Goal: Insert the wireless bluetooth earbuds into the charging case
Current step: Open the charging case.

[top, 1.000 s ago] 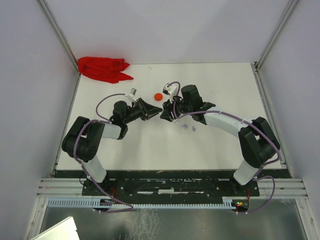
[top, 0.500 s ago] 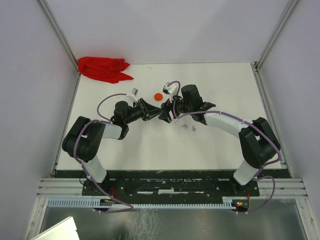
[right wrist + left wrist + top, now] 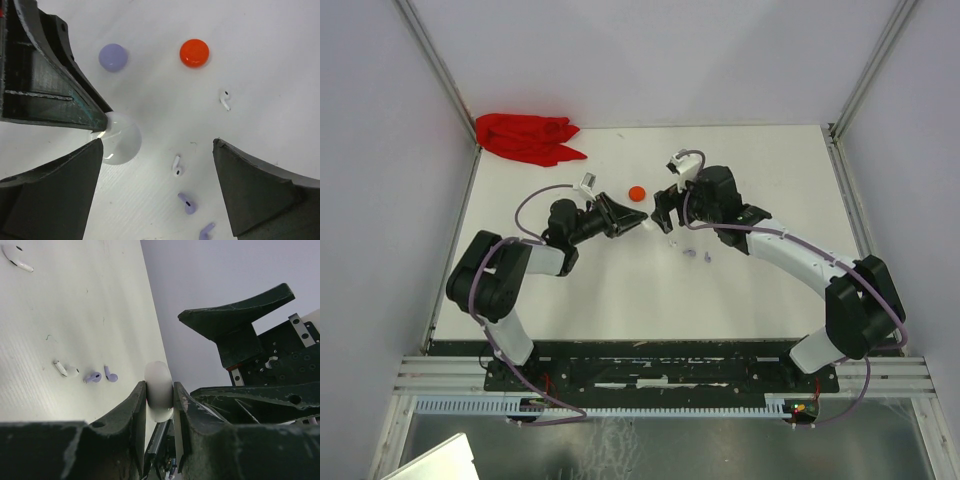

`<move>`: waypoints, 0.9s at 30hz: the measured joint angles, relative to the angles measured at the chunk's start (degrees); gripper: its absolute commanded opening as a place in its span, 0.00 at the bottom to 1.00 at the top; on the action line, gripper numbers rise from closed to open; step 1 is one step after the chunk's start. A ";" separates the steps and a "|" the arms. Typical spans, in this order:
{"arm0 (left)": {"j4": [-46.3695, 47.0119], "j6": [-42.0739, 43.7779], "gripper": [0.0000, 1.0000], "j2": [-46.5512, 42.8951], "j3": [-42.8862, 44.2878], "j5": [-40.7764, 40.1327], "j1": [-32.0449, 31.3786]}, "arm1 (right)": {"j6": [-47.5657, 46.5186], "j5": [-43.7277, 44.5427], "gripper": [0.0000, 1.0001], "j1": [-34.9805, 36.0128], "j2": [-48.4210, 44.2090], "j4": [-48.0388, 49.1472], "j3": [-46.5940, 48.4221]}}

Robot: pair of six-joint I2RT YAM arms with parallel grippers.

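My left gripper [image 3: 159, 387] is shut on a round white charging case [image 3: 160, 399], held edge-on well above the table; the same case [image 3: 121, 141] shows in the right wrist view. My right gripper [image 3: 157, 145] stands open over the table with nothing between its fingers, just right of the case. Under it lie a whitish earbud [image 3: 176, 166] and two purple earbuds [image 3: 186, 204]. A second whitish earbud [image 3: 225, 100] lies farther off. From above, the left gripper [image 3: 640, 223] and right gripper [image 3: 666, 212] stand close together at mid-table, with the earbuds [image 3: 696, 256] just to their right.
A red disc [image 3: 194, 53] and a purple disc [image 3: 113, 56] lie on the table beyond the case. The red disc [image 3: 637, 193] sits behind both grippers. A crumpled red cloth [image 3: 525, 138] lies in the far left corner. Walls close in the table's sides.
My right gripper has opened wide and drawn back to the right, away from the left gripper. The left gripper keeps its hold on the white case, barely moved.
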 measured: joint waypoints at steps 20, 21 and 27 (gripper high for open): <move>6.29 -7.58 0.03 1.66 0.66 -0.15 0.35 | 2.86 5.31 0.99 -0.15 4.46 -1.68 -2.08; 6.67 -7.98 0.03 1.66 0.66 -0.09 0.33 | 2.95 5.62 1.00 -0.15 4.59 -1.53 -2.36; 8.52 -9.84 0.03 2.14 0.66 0.22 0.33 | 3.80 7.17 1.00 -0.42 4.61 -0.48 -3.98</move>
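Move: The white charging case is already pinched in the left fingertips, its middle about 1 cm ahead and 1 cm right of that hand point. From the open right hand it lies roughly 4 cm left, 2 cm back and 3 cm below. On the table some 16 cm beneath the right hand, the red case is about 12 cm ahead and 6 cm left, the nearer white earbud 1 cm back and 2 cm right, and a purple earbud 3 cm back and 6 cm right. The white case is lifted about 2.5 cm in the left hand's steady pinch, its fingers tipping slightly upward. Meanwhile the right hand, still wide open and touching nothing, sinks some 7 cm past the case on its right side and shifts 2.5 cm farther right, its fingers tipping down and swinging a little clockwise. ##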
